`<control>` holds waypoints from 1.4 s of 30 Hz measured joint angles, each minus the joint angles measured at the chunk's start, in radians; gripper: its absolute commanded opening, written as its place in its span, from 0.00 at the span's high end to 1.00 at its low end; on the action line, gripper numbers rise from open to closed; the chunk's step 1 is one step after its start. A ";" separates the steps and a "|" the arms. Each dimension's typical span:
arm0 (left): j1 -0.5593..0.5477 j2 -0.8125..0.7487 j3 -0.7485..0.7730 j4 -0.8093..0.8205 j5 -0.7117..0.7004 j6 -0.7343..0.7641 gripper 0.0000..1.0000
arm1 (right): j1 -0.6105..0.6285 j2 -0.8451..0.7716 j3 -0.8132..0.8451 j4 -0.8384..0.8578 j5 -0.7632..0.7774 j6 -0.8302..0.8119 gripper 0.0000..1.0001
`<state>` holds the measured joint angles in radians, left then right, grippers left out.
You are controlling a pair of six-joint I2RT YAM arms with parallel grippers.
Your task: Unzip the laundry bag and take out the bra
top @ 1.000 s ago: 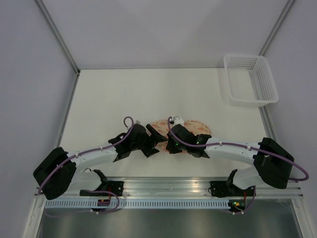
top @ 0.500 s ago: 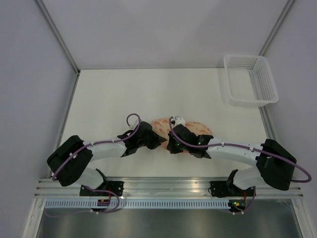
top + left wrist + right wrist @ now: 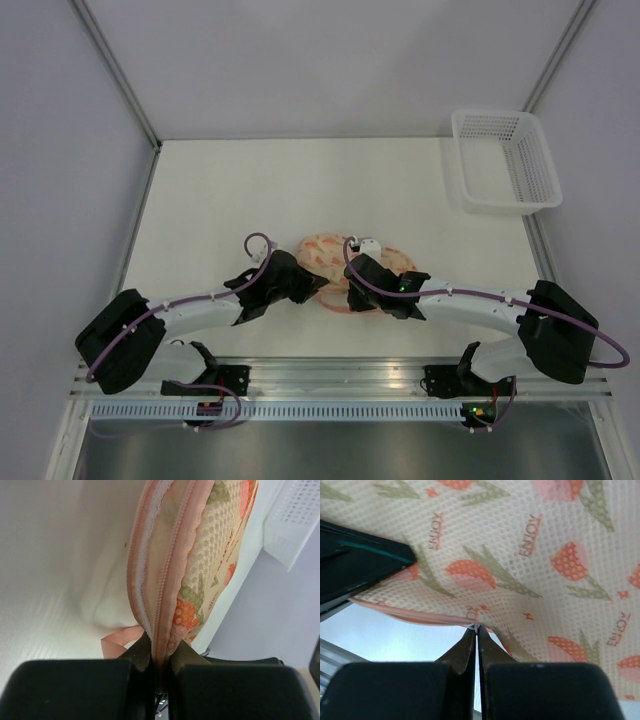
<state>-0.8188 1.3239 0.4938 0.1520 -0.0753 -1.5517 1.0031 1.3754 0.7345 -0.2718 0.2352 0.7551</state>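
Note:
The laundry bag (image 3: 340,255), peach-cream with an orange-red print, lies at the table's near middle between both grippers. My left gripper (image 3: 321,285) is shut on its pink zipper rim (image 3: 170,580), which runs straight up from the fingertips (image 3: 159,652). A pink loop (image 3: 117,640) hangs beside the left finger. My right gripper (image 3: 352,274) is shut, its tips (image 3: 476,630) pinching a small metal zipper pull (image 3: 476,626) at the bag's pink edge. Printed mesh fabric (image 3: 530,545) fills the right wrist view. The bra is hidden.
A white plastic mesh basket (image 3: 505,160) stands at the table's far right, and its corner (image 3: 295,520) shows in the left wrist view. Grey walls enclose the white table (image 3: 230,200) on three sides. The arm bases sit along the near rail.
My left gripper went from open to shut on the bag's zipper rim. The bag's near edge now looks slightly raised and shifted left. My right gripper stayed shut at the bag.

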 measured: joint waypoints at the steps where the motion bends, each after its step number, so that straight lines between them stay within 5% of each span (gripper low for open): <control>1: 0.002 -0.018 -0.005 -0.002 -0.005 -0.001 0.98 | 0.000 0.000 0.000 -0.005 0.006 0.005 1.00; 10: 0.049 -0.135 -0.046 -0.038 -0.027 -0.003 0.98 | -0.008 0.000 0.000 -0.025 0.036 0.028 1.00; 20: 0.225 -0.208 -0.070 -0.107 0.045 0.080 0.98 | -0.036 -0.006 -0.007 -0.082 0.084 0.029 1.00; 33: 0.325 0.140 0.302 -0.223 0.287 0.522 0.96 | -0.058 -0.072 -0.013 -0.158 0.117 0.005 0.99; 36: 0.327 0.294 0.430 -0.201 0.377 0.592 0.77 | -0.058 -0.093 -0.024 -0.159 0.113 -0.004 1.00; 37: 0.327 0.338 0.463 -0.189 0.404 0.606 0.66 | -0.058 -0.099 -0.027 -0.162 0.113 -0.005 1.00; 38: 0.327 0.372 0.487 -0.172 0.427 0.614 0.45 | -0.059 -0.103 -0.027 -0.165 0.111 -0.005 1.00; 42: 0.327 0.405 0.491 -0.132 0.454 0.625 0.25 | -0.060 -0.112 -0.027 -0.165 0.107 -0.007 1.00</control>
<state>-0.4923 1.7290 0.9852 0.0200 0.3782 -0.9268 0.9428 1.2636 0.7071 -0.4370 0.3424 0.7483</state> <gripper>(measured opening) 0.692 0.009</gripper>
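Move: My left fingers are already shut on the zip end of the laundry bag. The bag's middle lies about 3 cm ahead, 7 cm to the right and 4 cm lower. The pink ribbon loop hangs some 4 cm back and 3 cm right of that hand, a little below. My right hand already pinches the bag's near edge; from it, the bag's middle is about 7 cm ahead, 1 cm right and 2 cm lower. Keeping my pinch on the zip end, I lift my left hand slightly and draw it about 7 cm left, easing forward. Then I swing forward and back to the right, reaching some 11 cm out in all, turn the wrist clockwise and finally open the fingers. Meanwhile my right hand keeps hold of the edge and moves about 5 cm right. ##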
